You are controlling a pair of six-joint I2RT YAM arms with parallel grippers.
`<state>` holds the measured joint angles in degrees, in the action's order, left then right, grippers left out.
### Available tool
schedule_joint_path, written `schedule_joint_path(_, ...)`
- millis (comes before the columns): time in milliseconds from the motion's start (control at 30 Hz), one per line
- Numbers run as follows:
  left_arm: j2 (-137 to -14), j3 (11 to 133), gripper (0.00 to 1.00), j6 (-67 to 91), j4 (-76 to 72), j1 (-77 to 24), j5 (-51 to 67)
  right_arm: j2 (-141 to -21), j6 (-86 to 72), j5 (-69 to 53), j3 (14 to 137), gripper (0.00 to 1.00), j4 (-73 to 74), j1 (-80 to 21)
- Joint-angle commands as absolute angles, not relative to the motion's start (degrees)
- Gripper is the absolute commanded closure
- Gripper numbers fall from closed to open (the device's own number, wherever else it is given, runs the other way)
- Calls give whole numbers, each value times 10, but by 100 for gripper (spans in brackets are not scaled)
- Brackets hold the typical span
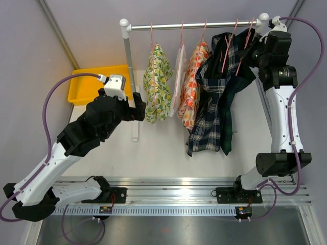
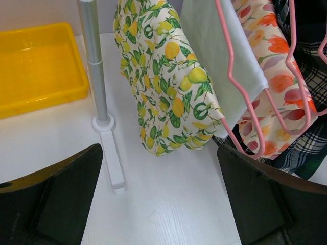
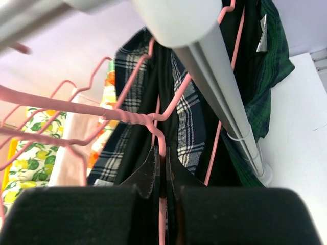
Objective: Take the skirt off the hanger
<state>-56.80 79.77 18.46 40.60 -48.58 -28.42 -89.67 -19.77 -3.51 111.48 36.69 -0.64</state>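
Several garments hang on pink hangers from a grey rail [image 1: 194,24]. A navy plaid skirt [image 1: 212,112] and a dark green plaid one [image 1: 240,66] hang at the right end. My right gripper [image 1: 251,47] is up by the rail. In the right wrist view it [image 3: 162,155] is shut on the pink hanger wire [image 3: 127,117] just below its twisted neck, with plaid cloth [image 3: 189,127] behind. My left gripper [image 1: 139,107] is open and empty beside the lemon-print garment [image 1: 157,81]. In the left wrist view it [image 2: 158,204] hovers over the table below that garment [image 2: 168,76].
A yellow tray [image 1: 97,84] sits at the back left, also in the left wrist view [image 2: 36,66]. The rack's left post [image 2: 97,76] and white foot stand near my left gripper. A pale garment [image 1: 179,76] and a tulip-print one [image 1: 193,84] hang mid-rail. The right post [image 3: 225,102] is beside my right gripper.
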Motion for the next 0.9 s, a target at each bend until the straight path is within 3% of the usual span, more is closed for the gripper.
schedule_joint_path(0,-591,833,1,190,382,-488,-258,-871,-183,-35,1200,100,347,-13)
schedule_joint_path(300,-665,950,1,157,396,-540,-234,-842,-189,-33,1223,100,375,-14)
schedule_joint_path(567,-886,1210,1,76,426,-732,-234,-698,-196,-8,1078,100,386,-14)
schedule_joint_path(867,-977,1196,1,110,325,-814,-200,-651,-197,35,1108,100,451,-14)
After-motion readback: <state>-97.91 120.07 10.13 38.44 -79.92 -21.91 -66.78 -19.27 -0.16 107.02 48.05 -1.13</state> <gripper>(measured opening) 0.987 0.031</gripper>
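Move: The right hand already grips the near shoulder of the green tartan skirt's hanger. The skirt hangs some 20 cm below, roughly 3 cm ahead and 3 to the left; the rail is about 4 cm ahead and 10 above, and the blue plaid garment about 10 cm left, 2 back and 20 below. From the left hand, the green skirt is around 30 cm right, 15 ahead and 16 below; the lemon-print garment is about 7 right, 14 ahead and 8 below. Keeping its pinch on the pink hanger, the right hand lifts it about 6 cm off the rail, then draws it some 15 cm back towards the base. The left hand, fingers wide open, swings about 30 cm right and 10 back, past the near side of the other garments, arching up then dipping, and turns some 40 degrees clockwise towards the hanging green skirt; it comes close, but contact can't be seen. ##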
